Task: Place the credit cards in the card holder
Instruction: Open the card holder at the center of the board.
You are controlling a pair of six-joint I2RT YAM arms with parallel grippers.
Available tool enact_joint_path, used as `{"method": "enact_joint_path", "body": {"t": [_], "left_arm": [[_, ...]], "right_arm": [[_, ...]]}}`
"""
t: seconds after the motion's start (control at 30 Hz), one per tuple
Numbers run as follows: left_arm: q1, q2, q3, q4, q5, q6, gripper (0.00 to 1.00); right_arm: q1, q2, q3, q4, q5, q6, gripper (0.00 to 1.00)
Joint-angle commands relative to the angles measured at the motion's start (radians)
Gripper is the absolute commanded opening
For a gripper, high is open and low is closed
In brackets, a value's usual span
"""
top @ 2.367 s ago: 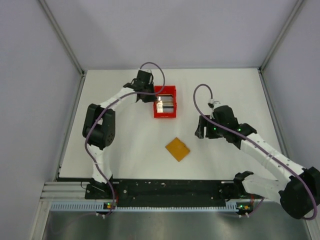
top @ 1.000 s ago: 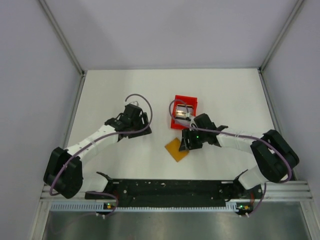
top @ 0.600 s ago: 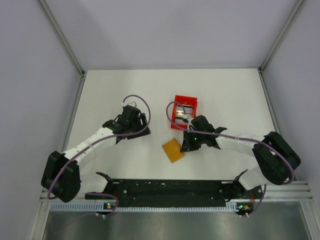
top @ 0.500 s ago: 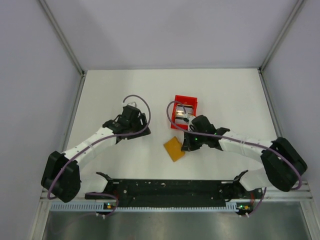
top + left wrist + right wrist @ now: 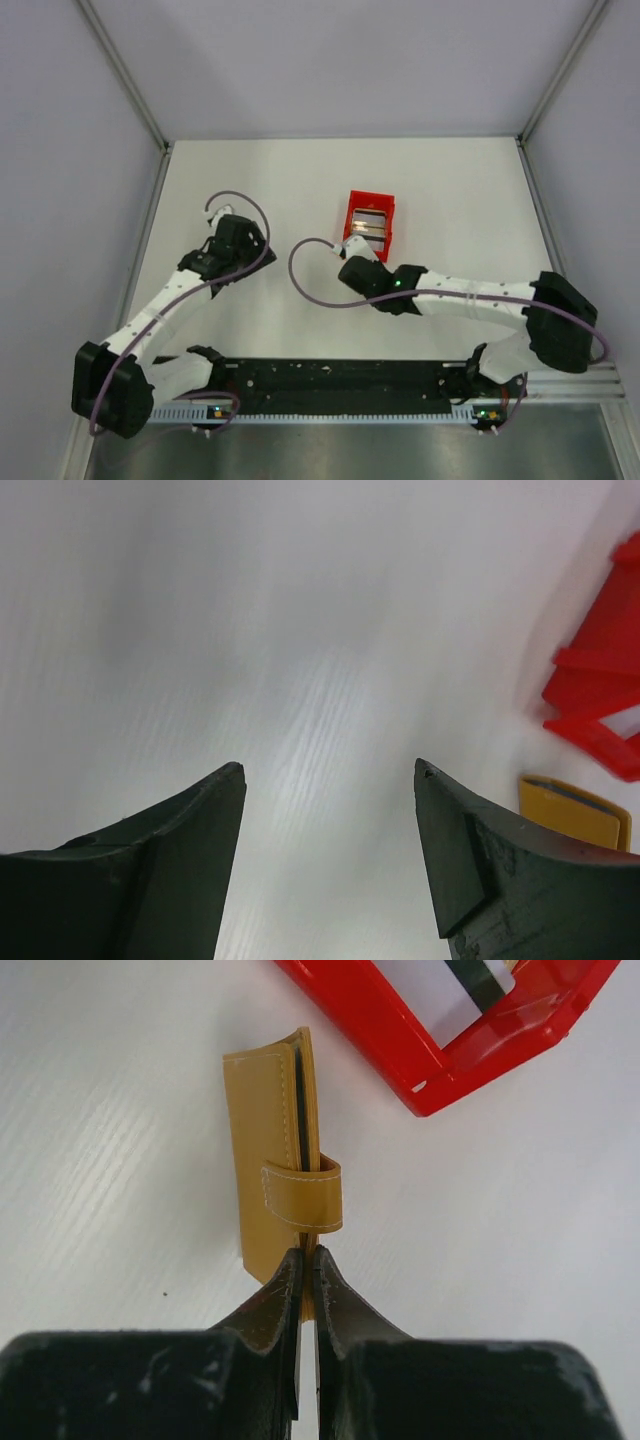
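Observation:
The orange card holder (image 5: 275, 1160) stands on its edge on the white table, its strap tab facing the camera. My right gripper (image 5: 308, 1257) is shut on its near edge. In the top view the right gripper (image 5: 350, 272) sits just in front of the red tray and covers the card holder. The credit cards (image 5: 368, 226) lie in the red tray; one white card with a dark stripe (image 5: 470, 978) shows in the right wrist view. My left gripper (image 5: 325, 775) hangs open over bare table, left of the card holder (image 5: 575, 810); in the top view the left gripper (image 5: 235, 255) is at mid-left.
The red raised-rim tray (image 5: 351, 214) stands behind the right gripper, its near corner (image 5: 430, 1085) close to the card holder. A purple cable (image 5: 310, 290) loops left of the right wrist. The frame rail (image 5: 330, 378) runs along the near edge.
My right gripper has shut on the card holder and tipped it onto its edge. The left arm has drawn back to the left, now open.

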State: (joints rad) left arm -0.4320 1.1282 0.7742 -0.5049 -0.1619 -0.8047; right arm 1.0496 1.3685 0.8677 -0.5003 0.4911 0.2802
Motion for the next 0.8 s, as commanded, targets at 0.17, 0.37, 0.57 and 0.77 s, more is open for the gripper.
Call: {"method": "enact_joint_path", "body": {"t": [0.17,0.37,0.57,0.77], "left_arm": [[0.202,-0.217,-0.138,-0.053,-0.013,-0.034,0.72],[0.237,-0.252,-0.135,-0.101,-0.042,-0.019,0.73],[0.253,-0.263,-0.144,-0.058,0.048,0.050,0.74],[0.219,-0.214,-0.147,0.138,0.346,0.176,0.94]], "right_arm": [[0.233,0.282,0.195,-0.119,0.233,0.016,0.00],[0.317,0.319,0.211,-0.092,0.051,0.080,0.01],[0.316,0.203,0.120,-0.066,-0.052,0.140,0.39],[0.202,-0.095,-0.036,-0.020,-0.213,0.273,0.54]]}}
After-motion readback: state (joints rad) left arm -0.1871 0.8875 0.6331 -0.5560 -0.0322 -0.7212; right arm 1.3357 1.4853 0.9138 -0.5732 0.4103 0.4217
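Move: The right hand has the card holder pinched by its lower edge, the holder's middle about 3 cm ahead, 2 to the left and 2 below. The bare spot for it lies roughly 2 cm back, 8 to the left and 7 down; the red box is some 15 cm ahead, 2 left and 5 below. From the left hand, the card holder is about 26 cm right, 4 back and 5 lower. Right hand carries the card holder about 9 cm back and leftward, lowers and releases it; left hand shifts leftward. ##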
